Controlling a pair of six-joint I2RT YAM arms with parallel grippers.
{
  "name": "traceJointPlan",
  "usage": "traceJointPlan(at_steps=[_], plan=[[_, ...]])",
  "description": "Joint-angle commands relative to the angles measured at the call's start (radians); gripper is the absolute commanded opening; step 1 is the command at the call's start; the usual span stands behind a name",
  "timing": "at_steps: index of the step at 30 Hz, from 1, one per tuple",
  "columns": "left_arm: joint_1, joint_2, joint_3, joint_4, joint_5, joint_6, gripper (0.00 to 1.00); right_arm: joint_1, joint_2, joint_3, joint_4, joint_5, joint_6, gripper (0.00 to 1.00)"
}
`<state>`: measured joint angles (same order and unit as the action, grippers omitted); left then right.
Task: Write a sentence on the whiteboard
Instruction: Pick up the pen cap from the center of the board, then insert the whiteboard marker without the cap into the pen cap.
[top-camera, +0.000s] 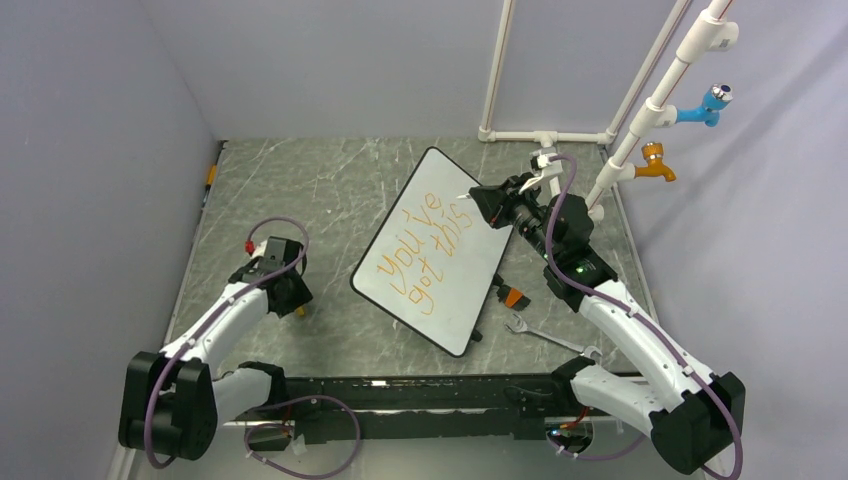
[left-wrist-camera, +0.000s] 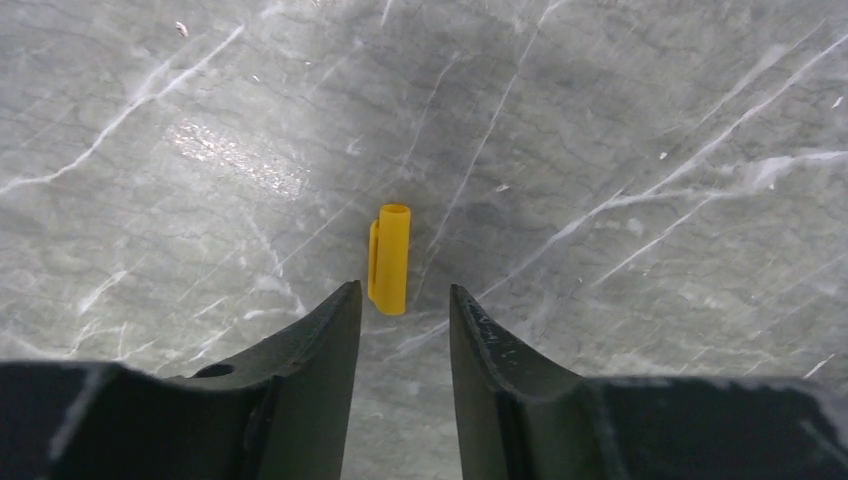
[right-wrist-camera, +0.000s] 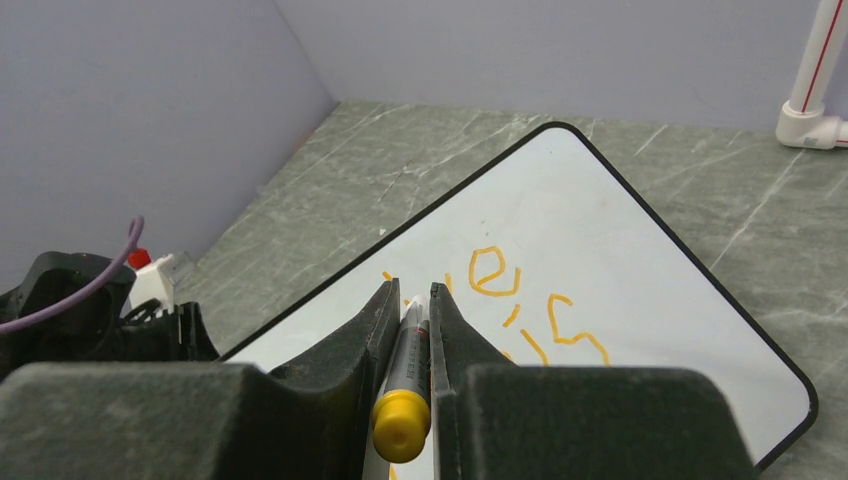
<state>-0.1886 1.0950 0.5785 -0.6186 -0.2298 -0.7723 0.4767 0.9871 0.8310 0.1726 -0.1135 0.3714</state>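
The whiteboard (top-camera: 452, 310) lies at a slant in the middle of the table. The sentence (top-camera: 425, 248) on it reads "You've got this" in orange, in two lines. My right gripper (top-camera: 478, 206) hovers over the board's far right side, shut on a marker (right-wrist-camera: 410, 385) with a yellow end cap. In the right wrist view the whiteboard (right-wrist-camera: 610, 220) and the letters of the sentence (right-wrist-camera: 495, 272) show beyond the gripper (right-wrist-camera: 412, 290). My left gripper (top-camera: 292, 297) points down at the table on the left. A yellow marker cap (left-wrist-camera: 389, 258) lies flat there, its near end between the fingertips of the open left gripper (left-wrist-camera: 403, 290), untouched.
A wrench (top-camera: 540, 333) and a small orange and black object (top-camera: 510, 295) lie right of the board. A white pipe frame (top-camera: 650, 110) with a blue tap (top-camera: 708, 104) and an orange tap (top-camera: 655, 162) rises at the back right. Grey walls close in three sides.
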Motion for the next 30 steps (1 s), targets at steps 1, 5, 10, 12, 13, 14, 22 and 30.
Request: traceJointPlan(at_steps=[1,5,10,12,13,14,22,30], plan=[[0.011,0.021,-0.026,0.069,0.038,-0.015,0.4,0.0,-0.012,0.017,0.022,-0.003,0.004,0.0],[0.015,0.037,-0.036,0.08,0.027,-0.021,0.4,0.0,-0.01,0.019,0.022,0.0,0.001,0.0],[0.02,0.072,-0.068,0.134,0.05,-0.025,0.29,0.001,-0.008,0.019,0.024,0.0,-0.002,0.0],[0.02,0.091,-0.075,0.154,0.052,-0.023,0.2,0.0,-0.008,0.02,0.023,0.001,-0.004,0.0],[0.02,0.099,-0.078,0.16,0.052,-0.021,0.16,0.0,-0.009,0.02,0.023,0.001,-0.005,0.0],[0.02,0.106,-0.078,0.163,0.054,-0.02,0.11,0.0,-0.01,0.02,0.019,0.002,-0.007,0.0],[0.021,0.044,-0.057,0.213,0.134,0.085,0.0,0.0,-0.004,0.03,0.017,-0.006,-0.004,0.0],[0.016,-0.093,0.074,0.115,0.23,0.274,0.0,0.002,0.005,0.066,0.016,-0.088,0.014,0.0]])
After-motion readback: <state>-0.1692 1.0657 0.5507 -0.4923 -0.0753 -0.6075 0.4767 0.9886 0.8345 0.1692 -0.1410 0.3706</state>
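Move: The yellow pen cap lies almost directly beneath the open left fingers, about 1 cm ahead and 3 cm below, its length pointing roughly forward. Its neighbour, the whiteboard, has its middle some 13 cm ahead and 30 cm to the right, about 3 cm lower than the hand. From the right hand, which holds the pen, the cap is roughly 9 cm back, 40 cm left and 30 cm below. The left hand sinks about 2.5 cm, pinches the pen cap, then rises 3 cm, easing forward and right. ##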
